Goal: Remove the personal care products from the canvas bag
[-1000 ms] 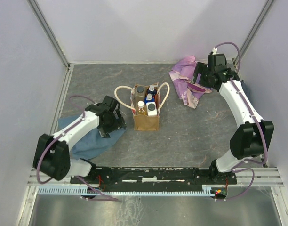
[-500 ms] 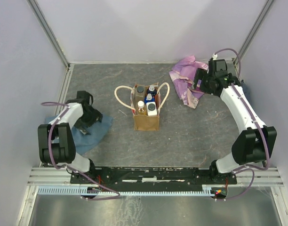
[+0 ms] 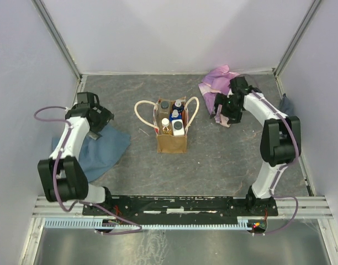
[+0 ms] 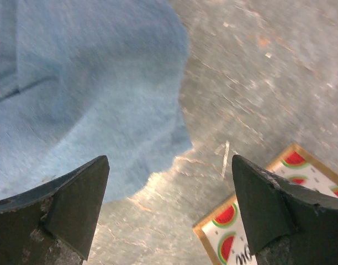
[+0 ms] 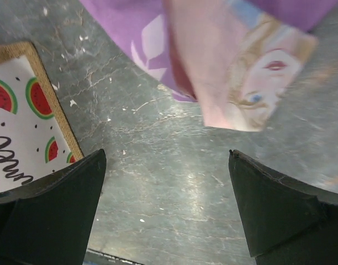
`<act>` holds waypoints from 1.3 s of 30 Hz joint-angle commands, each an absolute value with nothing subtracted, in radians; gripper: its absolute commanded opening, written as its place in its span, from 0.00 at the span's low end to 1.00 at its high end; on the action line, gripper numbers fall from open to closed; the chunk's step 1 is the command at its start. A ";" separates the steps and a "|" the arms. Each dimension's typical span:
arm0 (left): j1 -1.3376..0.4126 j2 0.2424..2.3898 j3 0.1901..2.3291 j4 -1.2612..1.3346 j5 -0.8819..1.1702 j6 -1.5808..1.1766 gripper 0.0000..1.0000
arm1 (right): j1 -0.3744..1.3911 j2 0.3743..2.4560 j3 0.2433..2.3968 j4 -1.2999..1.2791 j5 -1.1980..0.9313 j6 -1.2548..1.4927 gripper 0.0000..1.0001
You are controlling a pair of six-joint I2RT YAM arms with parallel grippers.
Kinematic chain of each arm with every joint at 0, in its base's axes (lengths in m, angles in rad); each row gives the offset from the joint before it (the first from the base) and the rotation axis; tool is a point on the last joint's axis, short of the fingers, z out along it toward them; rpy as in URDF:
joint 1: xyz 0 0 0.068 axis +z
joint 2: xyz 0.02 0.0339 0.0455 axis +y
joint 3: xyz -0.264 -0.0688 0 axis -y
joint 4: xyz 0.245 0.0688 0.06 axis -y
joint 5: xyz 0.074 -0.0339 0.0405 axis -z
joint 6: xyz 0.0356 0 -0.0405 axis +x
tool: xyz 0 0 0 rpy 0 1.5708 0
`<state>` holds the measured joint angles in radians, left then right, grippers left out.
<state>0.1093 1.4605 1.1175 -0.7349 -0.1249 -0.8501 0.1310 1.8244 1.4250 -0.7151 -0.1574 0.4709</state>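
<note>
The tan canvas bag (image 3: 172,141) stands upright mid-table, its cream handles (image 3: 142,113) flopped to both sides. Several personal care products (image 3: 172,117) stand inside it: amber and blue bottles and a white bottle (image 3: 178,129). My left gripper (image 3: 100,122) hangs open to the bag's left, over the edge of a blue cloth (image 3: 105,146). In the left wrist view the gripper (image 4: 170,160) holds nothing, and the bag's watermelon-print side (image 4: 285,212) shows at the lower right. My right gripper (image 3: 222,108) is open to the bag's right; in its wrist view the gripper (image 5: 167,152) is empty above bare table, with the bag's side (image 5: 20,127) at the left.
A purple-pink patterned cloth (image 3: 218,88) lies at the back right, partly under my right wrist, and fills the top of the right wrist view as the patterned cloth (image 5: 230,61). The blue cloth (image 4: 75,94) covers the left side. Enclosure walls (image 3: 25,83) ring the table.
My left arm has swung away from beside the bag, back and to the left across the blue cloth. My right arm has come in from the far right corner toward the bag. Both grippers stay open.
</note>
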 commanded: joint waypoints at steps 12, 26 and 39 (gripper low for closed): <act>0.090 1.229 0.998 -0.633 0.199 -0.717 1.00 | 0.171 2.133 1.729 -0.608 -0.177 0.540 1.00; 0.089 1.205 0.970 -0.615 0.291 -0.692 1.00 | -0.035 2.341 2.074 -0.990 0.404 0.522 1.00; 0.084 1.130 0.973 -0.616 0.298 -0.671 1.00 | 0.114 1.870 1.764 -0.811 0.415 0.483 1.00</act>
<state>0.0906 1.2022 0.9657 -0.6529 0.2729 -0.7052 -0.0376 2.1254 1.8286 -0.9390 0.4957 0.5163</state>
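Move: From the right hand, the middle of the crumpled purple cloth lies about 10 cm ahead, 3 cm to its right and some 8 cm below. The canvas bag stands about 21 cm to its left and 8 cm nearer the base; a dark cloth lies about 31 cm to its right and 3 cm farther out. From the left hand, the bag is roughly level ahead and 31 cm to its right, while the blue cloth's middle is 8 cm back and 3 cm left, about 9 cm below. Low and forward, drifting left, the right hand reaches about 12 cm out over the purple cloth while sinking, then sweeps the cloth some 25 cm rightward with open fingers, easing back, turning clockwise and swinging its fingertips out to the right before starting to rise. The open left hand moves right, away from the blue cloth towards the bag, rising about 4 cm. ##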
